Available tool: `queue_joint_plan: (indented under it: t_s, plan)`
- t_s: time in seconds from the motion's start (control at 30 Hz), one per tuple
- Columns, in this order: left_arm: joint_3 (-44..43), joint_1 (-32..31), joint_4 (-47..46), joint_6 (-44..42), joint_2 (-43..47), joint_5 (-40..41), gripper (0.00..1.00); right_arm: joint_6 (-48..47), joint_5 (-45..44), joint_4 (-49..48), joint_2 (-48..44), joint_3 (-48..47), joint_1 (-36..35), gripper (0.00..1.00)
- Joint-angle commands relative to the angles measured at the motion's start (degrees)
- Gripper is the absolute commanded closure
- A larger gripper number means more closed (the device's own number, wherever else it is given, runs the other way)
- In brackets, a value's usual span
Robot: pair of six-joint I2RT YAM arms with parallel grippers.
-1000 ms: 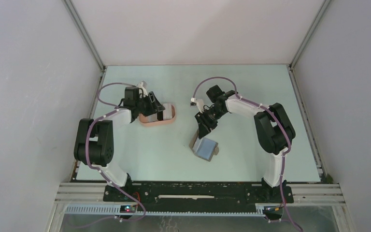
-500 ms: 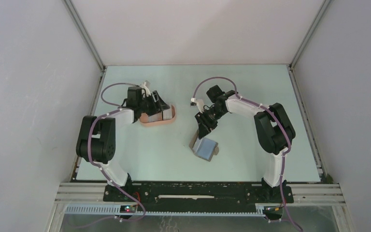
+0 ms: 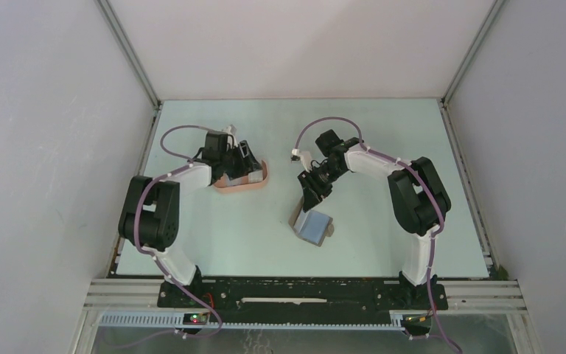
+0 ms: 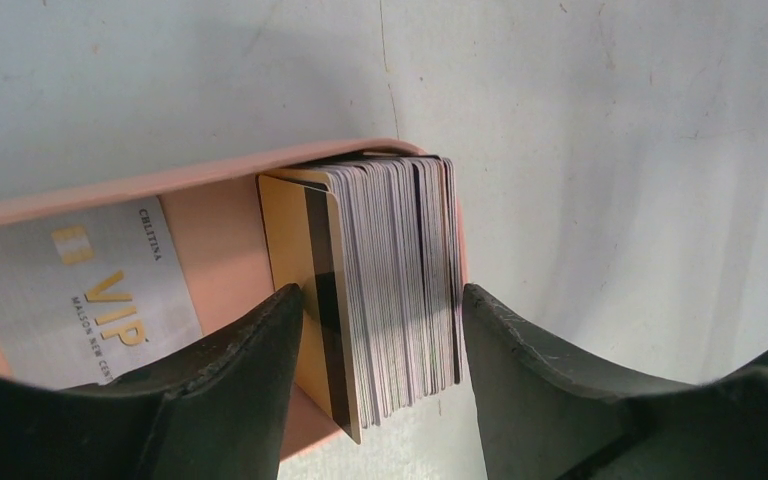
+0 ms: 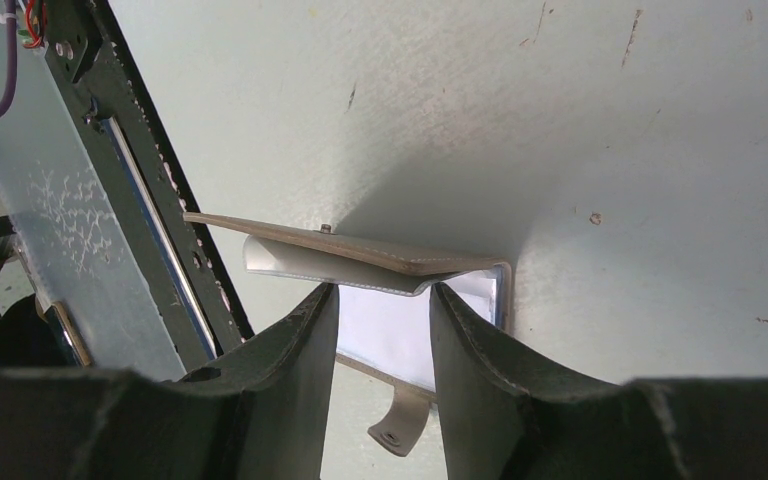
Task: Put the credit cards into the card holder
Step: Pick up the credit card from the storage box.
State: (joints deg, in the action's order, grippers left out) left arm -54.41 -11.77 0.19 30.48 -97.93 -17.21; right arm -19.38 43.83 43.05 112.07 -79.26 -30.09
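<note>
The salmon-pink card holder (image 3: 237, 189) (image 4: 215, 230) lies at the left of the table. A thick stack of credit cards (image 4: 390, 260) (image 3: 255, 177) stands on edge at its right end, with a gold, black-striped card facing left. A silver VIP card (image 4: 80, 290) lies flat inside. My left gripper (image 4: 382, 295) (image 3: 243, 162) is open, its fingers on either side of the stack with a thin gap on the right. My right gripper (image 5: 378, 290) (image 3: 311, 200) is open, its tips against the raised flap of the grey wallet (image 5: 360, 250) (image 3: 315, 227).
The wallet lies open near the table's middle, showing a pale blue-white inside, with its snap strap (image 5: 395, 425) sticking out to the right. The black base rail (image 3: 302, 291) runs along the near edge. White walls enclose the table on three sides.
My left gripper has turned and shifted slightly right over the holder. Its jaws have widened round the card stack. The right arm and the wallet have not moved.
</note>
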Motion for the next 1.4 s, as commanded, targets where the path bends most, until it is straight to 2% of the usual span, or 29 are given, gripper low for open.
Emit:
queue_joint_plan:
  t_s: [0.0, 0.73, 1.03, 1.23, 1.37]
  plan:
    - [-3.5, -1.3, 3.0, -0.1, 3.6, 2.6, 0.36, -0.6, 1.0, 0.5, -0.8, -2.4, 0.2, 0.53]
    - [-4.2, -1.9, 3.9, 0.6, 6.7, 1.3, 0.39, -0.5, 1.2, 0.6, -1.2, -2.4, 0.6, 0.53]
    - [-4.0, -1.9, 3.9, 0.6, 6.6, 1.5, 0.44, -0.7, 1.3, 0.7, -1.2, -2.4, 0.6, 0.53]
    - [-3.9, -1.9, 4.1, 0.5, 6.8, 1.8, 0.52, -0.7, 1.3, 0.7, -1.3, -2.4, 0.6, 0.53]
    - [-3.6, -1.8, 4.5, 0.2, 7.1, 2.4, 0.62, -0.7, 1.4, 0.8, -1.3, -2.4, 0.7, 0.53]
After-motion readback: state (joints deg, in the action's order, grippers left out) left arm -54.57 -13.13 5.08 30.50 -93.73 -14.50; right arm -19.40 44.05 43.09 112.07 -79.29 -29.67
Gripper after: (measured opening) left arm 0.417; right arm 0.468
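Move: The front card of the row in the storage box stands between the left hand's open fingers, its middle about 1 cm ahead, 1 cm to the left and 2 cm below. The rest of the card row is some 1 cm ahead, 2 cm to the hand's right and 3 cm down. The flat VIP card lies about 6 cm left, 1 cm back and 4 cm below. From the right hand, the front card is roughly 13 cm ahead, 16 cm left and 2 cm lower. Back a little over 1 cm first, then upward to about 1.5 cm in all, the left hand eases off the row with its attitude almost unchanged. It then hovers while the fingers close from wide to less than half open, bringing their tips either side of the front card's raised top edge; a grip on the card can't be made out yet. ##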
